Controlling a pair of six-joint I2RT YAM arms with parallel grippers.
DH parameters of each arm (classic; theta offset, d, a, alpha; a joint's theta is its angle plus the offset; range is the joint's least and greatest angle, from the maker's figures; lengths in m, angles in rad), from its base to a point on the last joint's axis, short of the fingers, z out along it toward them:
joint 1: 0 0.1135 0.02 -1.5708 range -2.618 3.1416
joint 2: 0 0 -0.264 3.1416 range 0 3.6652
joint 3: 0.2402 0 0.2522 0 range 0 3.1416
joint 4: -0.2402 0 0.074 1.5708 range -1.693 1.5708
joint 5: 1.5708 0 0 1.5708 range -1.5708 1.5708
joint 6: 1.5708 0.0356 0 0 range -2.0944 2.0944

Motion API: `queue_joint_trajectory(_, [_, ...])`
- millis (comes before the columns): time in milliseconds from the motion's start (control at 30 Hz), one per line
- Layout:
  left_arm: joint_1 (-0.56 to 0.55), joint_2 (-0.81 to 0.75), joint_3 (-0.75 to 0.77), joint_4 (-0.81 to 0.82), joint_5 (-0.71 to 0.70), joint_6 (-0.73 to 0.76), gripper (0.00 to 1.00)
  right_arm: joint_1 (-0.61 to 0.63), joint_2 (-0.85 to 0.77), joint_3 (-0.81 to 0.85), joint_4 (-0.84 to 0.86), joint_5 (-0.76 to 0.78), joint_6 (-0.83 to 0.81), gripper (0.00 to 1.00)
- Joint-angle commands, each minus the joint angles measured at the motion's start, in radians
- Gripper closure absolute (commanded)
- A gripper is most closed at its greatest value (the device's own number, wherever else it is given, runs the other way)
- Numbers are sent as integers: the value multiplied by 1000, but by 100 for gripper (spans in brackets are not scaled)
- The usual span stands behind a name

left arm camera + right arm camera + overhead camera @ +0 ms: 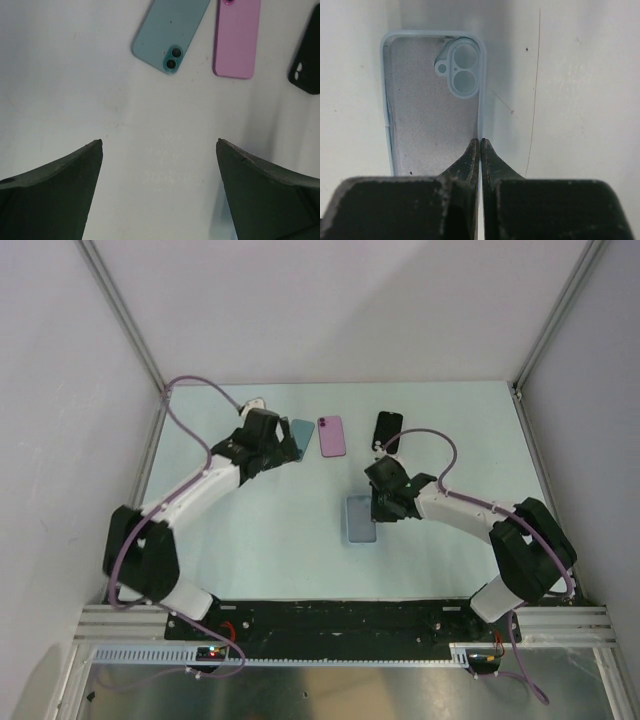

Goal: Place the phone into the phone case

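A pale blue phone case [432, 110] lies hollow side up on the table, also seen mid-table from above [360, 520]. My right gripper [480, 141] is shut on the case's right side wall, whose thin rim sits between the fingertips. In the top view the right gripper [379, 506] stands at the case's right edge. A teal phone [170, 30] lies camera side up at the back of the table [302, 437]. My left gripper [159, 142] hangs open over bare table just short of that phone, holding nothing, its head [270, 445] beside the phone in the top view.
A pink phone or case [236, 37] lies right of the teal one [332, 436]. A black one [306, 62] lies further right [388, 430]. Grey walls close in the table's left, right and back.
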Motion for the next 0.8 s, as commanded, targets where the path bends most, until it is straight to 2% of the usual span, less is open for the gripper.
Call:
queue_joint_trajectory(0, [33, 153, 146, 34, 21, 153, 1, 34, -52, -33, 74, 37, 42, 100])
queue_joint_trajectory(67, [40, 220, 206, 34, 21, 206, 2, 42, -52, -51, 85, 34, 41, 100])
queue_joint_trajectory(133, [53, 278, 253, 30, 41, 251, 2, 46, -52, -66, 95, 24, 40, 92])
queue_joint_trajectory(200, [66, 329, 290, 30, 60, 279, 2, 49, -53, -72, 98, 17, 38, 68])
queue_joint_trajectory(233, [74, 353, 305, 29, 68, 289, 2, 50, -57, -74, 97, 17, 37, 50])
queue_joint_trajectory(300, [82, 400, 337, 28, 67, 314, 1, 52, -76, -76, 97, 16, 35, 26])
queue_joint_trajectory(400, [85, 470, 389, 26, 63, 348, 2, 52, -133, -77, 99, 11, 24, 7])
queue_joint_trajectory(500, [89, 542, 449, 16, 64, 372, 2, 44, -197, -77, 95, 7, 19, 2])
queue_joint_trajectory(767, [111, 683, 623, -58, 95, 380, 2, 5, -332, -76, 53, -10, 10, 1])
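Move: From the left gripper, the teal phone lies some 16 cm ahead, 3 cm right and 11 cm below; the pink phone is about 17 cm ahead and 13 cm right. The right gripper already pinches the right wall of the pale-blue case, whose middle is roughly 4 cm to its left, just off the table. From that right hand, the black phone is about 26 cm ahead and 4 cm right, the pink phone 25 cm ahead and 12 cm left. Reach the open left gripper forward about 13 cm and down some 9 cm towards the teal phone, tipping the fingers a little downward and turning clockwise on the way. Meanwhile lower the right gripper with the case about 1 cm, easing back a little, open its fingers wide to let go of the case wall, then rise some 8 cm clear of the case. ##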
